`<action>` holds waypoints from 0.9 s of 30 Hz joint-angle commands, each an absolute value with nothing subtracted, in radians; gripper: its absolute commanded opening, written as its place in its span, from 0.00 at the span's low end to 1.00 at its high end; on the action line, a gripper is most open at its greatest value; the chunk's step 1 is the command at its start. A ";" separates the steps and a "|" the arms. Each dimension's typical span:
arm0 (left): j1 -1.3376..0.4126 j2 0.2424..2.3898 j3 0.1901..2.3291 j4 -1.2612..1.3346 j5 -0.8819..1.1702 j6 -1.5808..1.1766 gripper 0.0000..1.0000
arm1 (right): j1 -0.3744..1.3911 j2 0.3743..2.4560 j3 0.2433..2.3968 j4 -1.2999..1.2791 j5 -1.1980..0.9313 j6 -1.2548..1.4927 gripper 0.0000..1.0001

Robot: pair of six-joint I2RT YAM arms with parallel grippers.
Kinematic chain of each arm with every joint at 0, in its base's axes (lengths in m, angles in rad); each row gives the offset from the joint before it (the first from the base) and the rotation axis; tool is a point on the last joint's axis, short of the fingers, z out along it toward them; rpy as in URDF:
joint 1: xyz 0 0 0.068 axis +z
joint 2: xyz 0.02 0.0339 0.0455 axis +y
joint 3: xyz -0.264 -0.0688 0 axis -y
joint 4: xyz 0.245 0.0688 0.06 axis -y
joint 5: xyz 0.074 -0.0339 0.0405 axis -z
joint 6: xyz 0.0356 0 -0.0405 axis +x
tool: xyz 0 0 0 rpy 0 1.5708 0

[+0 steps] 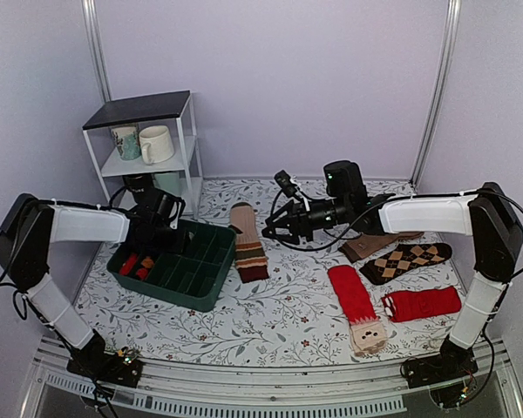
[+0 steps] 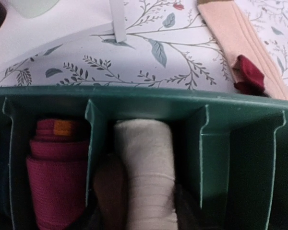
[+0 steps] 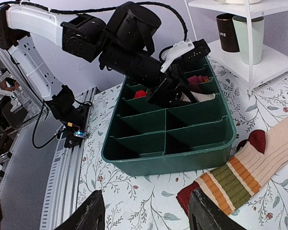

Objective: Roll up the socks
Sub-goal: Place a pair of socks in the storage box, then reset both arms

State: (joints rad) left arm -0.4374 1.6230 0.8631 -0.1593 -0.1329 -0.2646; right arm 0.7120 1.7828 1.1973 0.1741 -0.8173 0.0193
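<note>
A rolled cream-white sock [image 2: 146,163] with a dark brown part on its left lies in a back compartment of the green bin [image 2: 144,98]. My left gripper [image 2: 144,221] reaches down into that compartment, its dark fingers apart on either side of the roll, open. From the right wrist view the left gripper [image 3: 177,91] is seen inside the bin [image 3: 173,158] with a bit of cream sock [image 3: 201,97] beside it. My right gripper [image 3: 146,215] hangs open and empty over the table, just right of a striped sock. In the top view the left gripper [image 1: 161,233] is over the back middle of the bin and the right gripper [image 1: 275,228] is mid-table.
A rolled red sock [image 2: 57,172] fills the neighbouring compartment. A tan striped sock [image 1: 248,244] lies right of the bin [image 1: 205,283]. Red socks [image 1: 353,296] [image 1: 421,303], an argyle sock [image 1: 405,259] and a brown one [image 1: 370,244] lie at right. A white shelf with mugs [image 1: 148,144] stands back left.
</note>
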 commanded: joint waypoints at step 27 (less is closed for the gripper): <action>-0.442 1.231 0.911 -0.240 -0.157 -0.196 1.00 | 0.601 1.657 1.152 0.156 -0.579 0.235 1.00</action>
State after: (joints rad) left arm -0.4423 1.2953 0.9127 -0.2638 -0.1139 -0.2424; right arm 0.6399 1.7290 1.1839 0.1780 -0.7071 0.1356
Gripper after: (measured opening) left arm 0.995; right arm 0.997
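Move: The rolled cream-and-brown sock sits in its compartment of the storage box, between the left fingers, about 1 cm farther out than that hand and 2 cm below it. From it, the burgundy roll is about 5 cm to the left and 1 cm farther out, and the flat striped sock lies some 15 cm to the right, level with it. From the right hand the cream roll is roughly 8 cm ahead, 19 cm left and 16 cm below. Upward, slowly at first and then faster, the left hand rises some 12 cm out of the storage box; its already parting fingers spread fully, let go of the cream-and-brown roll and tip up towards forward by about 15 degrees. Late on, the right hand eases about 4 cm forward and 3 cm right, turning clockwise some 10 degrees and opening wide, touching nothing. ##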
